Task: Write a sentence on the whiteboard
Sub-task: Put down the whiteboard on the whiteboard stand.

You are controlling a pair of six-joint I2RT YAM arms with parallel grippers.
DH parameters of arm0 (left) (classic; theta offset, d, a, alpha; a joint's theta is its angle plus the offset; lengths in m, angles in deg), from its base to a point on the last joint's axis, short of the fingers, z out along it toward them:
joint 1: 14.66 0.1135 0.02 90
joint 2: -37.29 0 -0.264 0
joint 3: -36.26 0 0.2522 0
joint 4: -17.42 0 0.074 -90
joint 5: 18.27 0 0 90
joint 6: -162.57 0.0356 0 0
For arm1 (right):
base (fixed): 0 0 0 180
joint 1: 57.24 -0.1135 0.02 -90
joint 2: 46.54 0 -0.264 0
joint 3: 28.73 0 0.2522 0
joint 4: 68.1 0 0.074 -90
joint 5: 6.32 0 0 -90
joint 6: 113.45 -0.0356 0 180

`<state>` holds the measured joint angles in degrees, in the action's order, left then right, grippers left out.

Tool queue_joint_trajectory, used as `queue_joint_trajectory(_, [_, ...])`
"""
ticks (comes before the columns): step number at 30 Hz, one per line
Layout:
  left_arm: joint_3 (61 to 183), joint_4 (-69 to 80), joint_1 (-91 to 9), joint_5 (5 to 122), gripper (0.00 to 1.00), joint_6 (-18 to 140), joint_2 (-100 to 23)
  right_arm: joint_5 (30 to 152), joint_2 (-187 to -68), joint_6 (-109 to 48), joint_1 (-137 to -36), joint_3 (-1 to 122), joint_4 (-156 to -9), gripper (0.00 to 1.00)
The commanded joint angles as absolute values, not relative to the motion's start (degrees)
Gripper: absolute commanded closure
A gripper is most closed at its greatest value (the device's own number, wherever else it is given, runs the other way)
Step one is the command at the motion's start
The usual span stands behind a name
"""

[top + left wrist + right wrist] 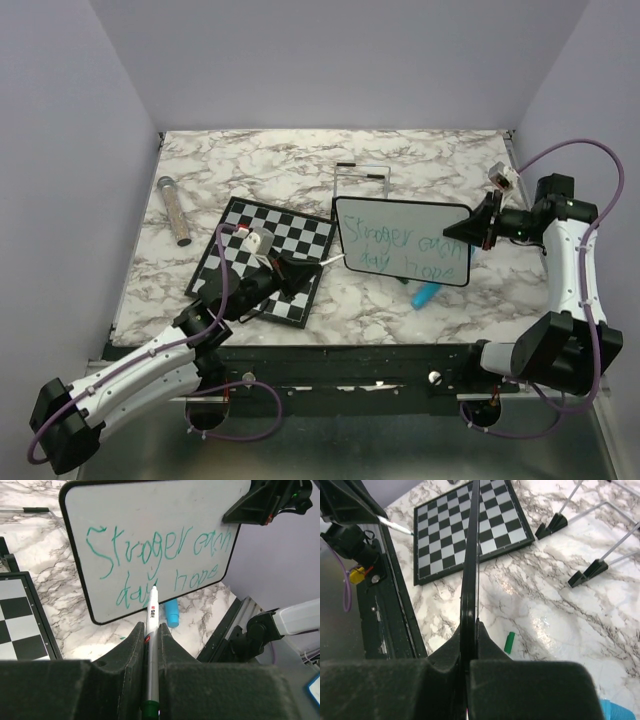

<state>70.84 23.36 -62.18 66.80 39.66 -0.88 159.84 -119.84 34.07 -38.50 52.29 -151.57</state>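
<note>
The whiteboard (403, 240) is held up off the table, tilted, with my right gripper (478, 228) shut on its right edge. In the right wrist view the whiteboard (471, 555) runs edge-on between the jaws of the right gripper (472, 630). The sentence (155, 555), teal-green in two lines, reads roughly "Stroger each day hope". My left gripper (152, 627) is shut on a silver marker (152, 625). The marker's tip points at the lower line of writing; whether it touches the board I cannot tell. In the top view the left gripper (305, 270) sits just left of the board.
A checkered chessboard (265, 258) lies under the left arm. A blue object (425, 293) rests below the board and a green cap (509, 642) lies on the marble. A wire stand (360, 180) is behind the board, and a grey cylinder (175, 210) lies far left.
</note>
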Motion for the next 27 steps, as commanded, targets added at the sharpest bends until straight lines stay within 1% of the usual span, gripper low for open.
queue_joint_trajectory(1, [68.39,18.34,-61.77,68.39,1.0,40.58,1.95,169.53,-120.37,34.3,-36.95,57.8,-155.78,1.0])
queue_joint_trajectory(4, [65.84,20.0,-61.77,68.66,1.0,39.0,3.71,169.2,-118.09,22.37,-35.19,58.86,-145.61,0.99])
queue_joint_trajectory(5, [65.49,20.36,-61.68,68.74,1.0,38.47,3.98,168.5,-117.3,14.07,-35.1,58.6,-137.32,1.0])
queue_joint_trajectory(7, [64.78,20.45,-61.77,68.57,1.0,38.2,4.51,165.87,-113.7,4.2,-35.1,55.27,-126.48,0.99])
queue_joint_trajectory(8, [64.61,19.92,-61.68,68.57,1.0,38.2,4.68,165.07,-112.73,-4.9,-35.1,53.86,-115.28,1.0])
queue_joint_trajectory(9, [64.7,19.75,-61.68,68.48,1.0,38.2,4.77,164.45,-111.16,-8.65,-35.1,52.8,-110.65,1.0])
queue_joint_trajectory(11, [64.7,19.31,-61.77,68.48,1.0,38.2,4.94,163.57,-110.88,-17.42,-35.1,51.12,-100.12,1.0])
queue_joint_trajectory(13, [64.61,18.96,-61.68,68.83,1.0,38.2,5.47,163.22,-112.01,-22.11,-35.18,50.51,-94.46,0.99])
queue_joint_trajectory(14, [64.7,18.6,-61.68,68.92,1.0,38.2,5.73,163.39,-112.54,-28.75,-35.27,50.07,-86.69,0.99])
queue_joint_trajectory(15, [64.78,18.34,-61.68,69.09,1.0,38.2,6.17,163.65,-113.16,-31.6,-35.79,49.72,-82.87,0.99])
queue_joint_trajectory(17, [64.87,17.38,-61.59,69.62,1.0,38.46,6.35,164.27,-116.05,-34.78,-37.11,51.19,-77.31,1.0])
queue_joint_trajectory(20, [65.22,16.5,-61.68,70.06,1.0,38.47,6.18,162.7,-120.44,-29.54,-41.41,54.71,-81.31,1.0])
queue_joint_trajectory(22, [65.31,16.32,-61.59,70.24,1.0,38.29,6.18,161.2,-122.38,-28.11,-44.23,55.77,-81.16,0.99])
queue_joint_trajectory(25, [65.84,15.0,-61.59,70.76,1.0,38.02,6.44,161.2,-128.09,-31.87,-46.17,56.84,-74.77,1.0])
queue_joint_trajectory(26, [66.01,14.13,-61.68,70.85,1.0,37.94,6.7,160.85,-129.32,-35.89,-46.61,56.75,-68.22,1.0])
queue_joint_trajectory(27, [66.19,13.77,-61.68,71.29,1.0,37.94,6.88,160.67,-132.03,-37.67,-47.22,56.66,-65.28,1.0])
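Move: The right hand holds the whiteboard by its right edge. The stand is some 24 cm ahead, 20 cm to its left and about 19 cm below. Under the right hand's path, the blue microphone is about 4 cm ahead, in line sideways and 22 cm down; the green cap is 3 cm ahead, 10 cm left. From the left hand, the stand is about 31 cm ahead and 13 cm to the right. Forward by about 10 cm and upward goes the right hand, keeping its pinch on the whiteboard and carrying it towards the stand; it climbs some 9 cm, then begins to sink and swings slightly left, with the hand's left side tilting up about 10 degrees. The left hand, still holding the marker, sinks about 5 cm and drifts a little left, away from the board. ##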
